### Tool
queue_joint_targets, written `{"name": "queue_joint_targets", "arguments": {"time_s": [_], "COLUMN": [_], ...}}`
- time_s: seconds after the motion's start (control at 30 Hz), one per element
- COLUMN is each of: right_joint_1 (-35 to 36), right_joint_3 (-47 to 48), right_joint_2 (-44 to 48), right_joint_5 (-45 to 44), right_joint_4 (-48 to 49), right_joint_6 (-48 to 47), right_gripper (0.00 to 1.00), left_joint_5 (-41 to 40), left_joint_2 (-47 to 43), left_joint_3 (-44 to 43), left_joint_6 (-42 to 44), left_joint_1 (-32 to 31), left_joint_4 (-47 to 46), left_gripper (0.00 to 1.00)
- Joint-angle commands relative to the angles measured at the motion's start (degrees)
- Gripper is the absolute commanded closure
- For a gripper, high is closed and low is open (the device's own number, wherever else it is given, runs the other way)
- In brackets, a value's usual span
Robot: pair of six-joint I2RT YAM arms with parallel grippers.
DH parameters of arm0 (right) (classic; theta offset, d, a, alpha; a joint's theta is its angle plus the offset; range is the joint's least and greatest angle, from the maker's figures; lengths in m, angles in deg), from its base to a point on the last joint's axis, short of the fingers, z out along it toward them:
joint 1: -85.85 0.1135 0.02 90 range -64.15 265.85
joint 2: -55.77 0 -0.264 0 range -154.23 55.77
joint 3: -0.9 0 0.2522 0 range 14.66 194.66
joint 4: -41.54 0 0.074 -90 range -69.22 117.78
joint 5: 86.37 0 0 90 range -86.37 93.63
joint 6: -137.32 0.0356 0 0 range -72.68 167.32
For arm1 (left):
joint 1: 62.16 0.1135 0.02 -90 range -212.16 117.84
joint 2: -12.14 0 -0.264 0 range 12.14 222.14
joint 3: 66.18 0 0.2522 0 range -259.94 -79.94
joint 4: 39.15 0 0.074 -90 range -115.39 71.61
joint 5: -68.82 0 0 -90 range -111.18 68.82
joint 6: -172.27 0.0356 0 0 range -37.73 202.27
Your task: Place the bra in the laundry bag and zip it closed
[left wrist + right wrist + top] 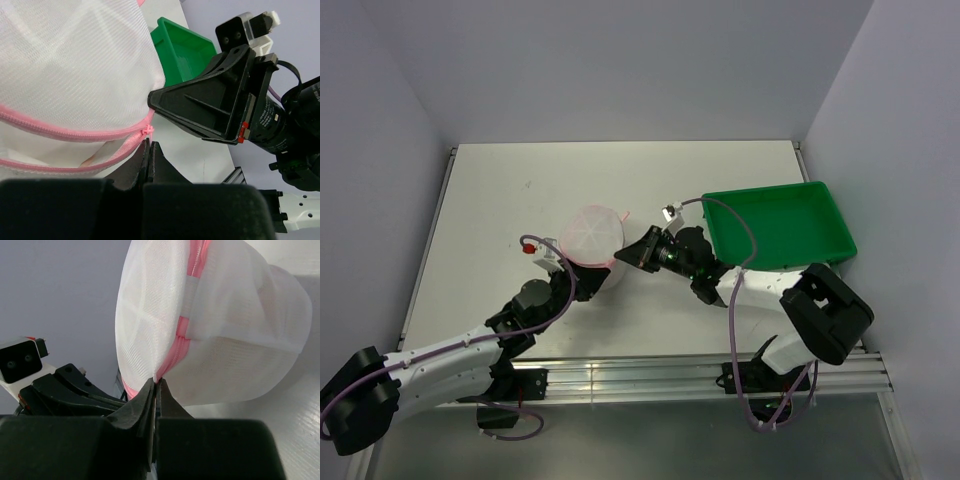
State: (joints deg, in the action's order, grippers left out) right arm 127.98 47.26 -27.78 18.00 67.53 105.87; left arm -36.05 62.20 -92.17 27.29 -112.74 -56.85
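Note:
The laundry bag [592, 232], a white mesh drum with a pink zip line, stands upright at mid-table between both arms. My left gripper [148, 144] is shut, its tips pinching the bag right under the pink zip slider [147, 131]. From there two zip tapes run apart to the left. In the gap a pale beige strip of the bra [91, 159] shows. My right gripper [157, 383] is shut on the bag's edge at the zip seam [181, 335]. From above, the left gripper [567, 264] and right gripper [632, 251] flank the bag.
A green plastic tray [825, 213] sits at the right of the table, close behind the right arm. The table's left edge rail [428, 240] and grey side walls bound the space. The left wrist camera [20, 359] shows beside the bag.

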Motion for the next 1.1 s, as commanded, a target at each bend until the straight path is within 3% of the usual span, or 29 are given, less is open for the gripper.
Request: {"name": "queue_joint_targets", "arguments": {"time_s": [0.0, 0.27, 0.43, 0.6, 0.73, 0.77, 0.8, 0.83, 0.9, 0.93, 1.07], "right_joint_1": [-0.5, -11.1, -13.6, -13.8, -13.9, -13.8, -13.8, -13.7, -13.5, -13.2, -10.6], "right_joint_3": [2.7, 4.0, 11.8, 19.4, 26.9, 27.6, 28.0, 28.1, 25.7, 24.2, 10.7], "right_joint_2": [-0.2, -2.1, -4.2, -9.8, -13.4, -13.6, -13.2, -12.6, -9.5, -8.1, 2.7], "right_joint_5": [-1.4, 7.0, 8.7, 10.1, 9.6, 8.8, 7.8, 7.3, 5.0, 3.8, 1.9], "right_joint_4": [1.3, 0.1, -9.1, -15.0, -20.0, -21.1, -21.9, -23.2, -24.5, -25.0, -17.0], "right_joint_6": [-1.0, -3.4, -11.3, -16.3, -18.5, -18.6, -18.5, -18.6, -18.9, -19.0, -13.6], "right_gripper": [1.00, 1.00, 1.00, 1.00, 1.00, 0.95, 0.83, 0.42, 0.19, 0.11, 0.11], "left_joint_5": [-0.8, -10.0, -15.3, -13.9, -7.7, -7.2, -6.6, -6.2, -4.9, -4.6, -2.3], "left_joint_2": [-1.7, -12.9, -19.9, -19.0, -14.5, -13.4, -11.4, -10.5, -7.8, -6.9, -2.4], "left_joint_3": [1.0, 1.1, -0.3, -0.3, 1.3, 1.4, 1.5, 1.5, 1.1, 0.3, -0.1], "left_joint_6": [0.6, 5.0, 6.0, 6.2, 4.8, 4.2, 3.9, 3.7, 4.0, 4.1, 3.1], "left_joint_1": [0.0, 0.8, 1.3, 1.4, 1.3, 1.3, 1.3, 1.3, 1.3, 1.3, 1.3], "left_joint_4": [1.0, 16.9, 26.4, 24.4, 16.9, 15.2, 12.2, 10.6, 6.3, 5.2, -0.1], "left_gripper": [1.00, 1.00, 1.00, 1.00, 1.00, 1.00, 1.00, 1.00, 1.00, 1.00, 1.00]}}
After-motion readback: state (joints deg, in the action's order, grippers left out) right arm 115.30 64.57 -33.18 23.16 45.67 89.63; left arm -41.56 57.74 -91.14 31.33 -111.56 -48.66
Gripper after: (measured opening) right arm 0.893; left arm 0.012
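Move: I already hold the zip slider's pull in my left fingers. The still open stretch of rim I draw it along lies about 7 cm to its left and 2 cm ahead, level with it; the bag lid's middle is roughly 9 cm ahead and 4 cm left. My right fingers are already shut on the rim, with the slider some 3 cm to their left and 2 cm back. The green tray sits about 42 cm to their right, 15 cm ahead and 14 cm lower. I pull the zip apart between my hands: my left keeps its pinch on the pull and draws it about 6 cm left, then eases 3 cm back right, sinking some 2 cm. My right first tugs the rim forward and right, then carries on forward to nearly 11 cm, rolling about 15 degrees, opens wide late to let the rim go, and starts drawing back and right. ##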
